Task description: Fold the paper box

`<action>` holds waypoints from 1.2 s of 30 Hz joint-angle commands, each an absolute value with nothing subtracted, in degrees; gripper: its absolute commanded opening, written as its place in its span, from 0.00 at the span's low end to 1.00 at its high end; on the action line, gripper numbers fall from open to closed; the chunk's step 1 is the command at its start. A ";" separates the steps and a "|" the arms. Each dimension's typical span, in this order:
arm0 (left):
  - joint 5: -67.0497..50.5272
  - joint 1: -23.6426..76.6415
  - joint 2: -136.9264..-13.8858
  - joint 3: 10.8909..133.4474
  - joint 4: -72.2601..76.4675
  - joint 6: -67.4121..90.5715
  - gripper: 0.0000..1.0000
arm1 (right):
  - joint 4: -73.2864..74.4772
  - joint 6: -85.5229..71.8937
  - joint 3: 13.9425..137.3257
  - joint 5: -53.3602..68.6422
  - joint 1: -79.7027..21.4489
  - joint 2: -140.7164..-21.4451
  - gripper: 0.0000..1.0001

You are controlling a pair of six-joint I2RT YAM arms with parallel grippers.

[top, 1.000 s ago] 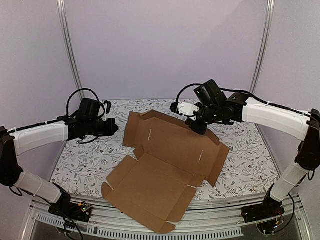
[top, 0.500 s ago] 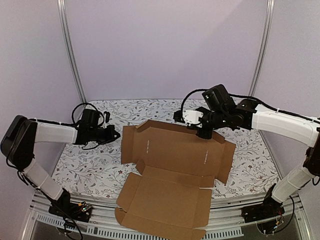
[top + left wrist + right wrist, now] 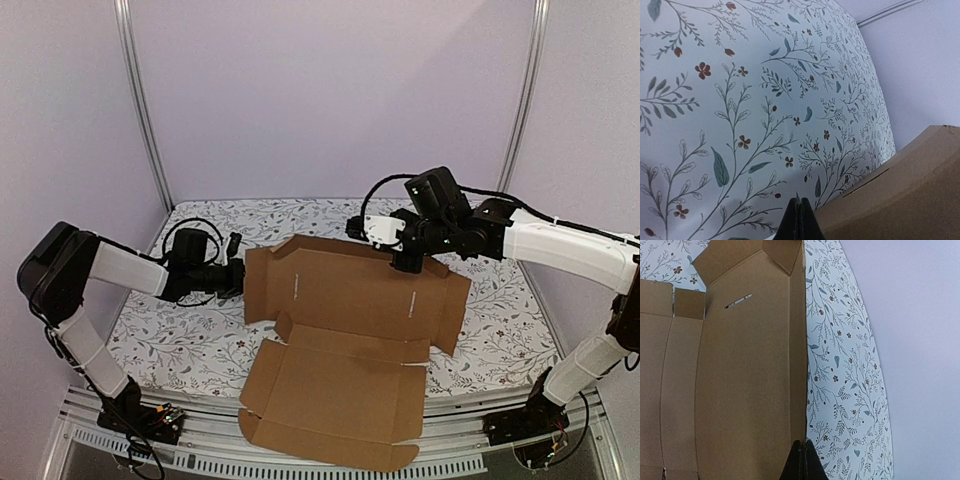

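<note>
The paper box [image 3: 340, 320] is a plain brown cardboard sheet partly folded, its back panel held up off the flowered table and its near panel reaching past the front edge. My left gripper [image 3: 241, 276] is shut and held low, right at the sheet's raised left flap. In the left wrist view the closed left gripper [image 3: 801, 204] sits beside the box's edge [image 3: 910, 190], holding nothing. My right gripper [image 3: 405, 266] is shut at the far edge of the sheet. In the right wrist view the right gripper [image 3: 803, 446] meets the raised back flap of the box [image 3: 740, 380]; the flap's edge is clamped between the tips.
The flowered table cover [image 3: 170, 330] lies bare to the left and right of the sheet. Metal posts [image 3: 140, 100] stand at the back corners before lilac walls. A metal rail [image 3: 200, 450] runs along the table's front edge.
The sheet has turned and slid right, squarer to the table. My left arm has dropped low and reached toward the left flap. My right gripper has shifted slightly along the far edge.
</note>
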State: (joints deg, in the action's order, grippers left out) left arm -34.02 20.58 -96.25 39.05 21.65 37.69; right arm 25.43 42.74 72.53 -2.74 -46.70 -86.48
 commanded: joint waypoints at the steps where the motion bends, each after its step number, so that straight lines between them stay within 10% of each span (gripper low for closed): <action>1: -36.80 23.38 -94.68 37.40 23.54 38.65 0.00 | 23.87 42.17 72.59 -4.37 -46.49 -87.04 0.00; 36: -26.86 37.44 -80.14 34.83 12.51 36.04 0.00 | 18.72 41.83 63.09 -7.91 -50.97 -80.99 0.00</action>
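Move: The far wall's left flap, still swung open, has its middle about 3 cm right of the left gripper, 3 cm back and 2 cm higher. From that gripper, the wall's left slot lies some 11 cm right, about level in reach, and 3 cm up; the small corner flap is 9 cm right, 7 cm back and 3 cm down. From the right gripper, already pinching the wall's top edge, the left flap lies about 33 cm left, 1 cm ahead and 11 cm down. Bring the closed left gripper back towards the base about 8 cm and some 6 cm to the right, rising about 4 cm early on, so its tips push the left flap inward from behind, near the fold. Turn the hand about 10 degrees clockwise. Keep the right gripper pinching the wall's top edge, easing it back and down some 2 cm at the end. ##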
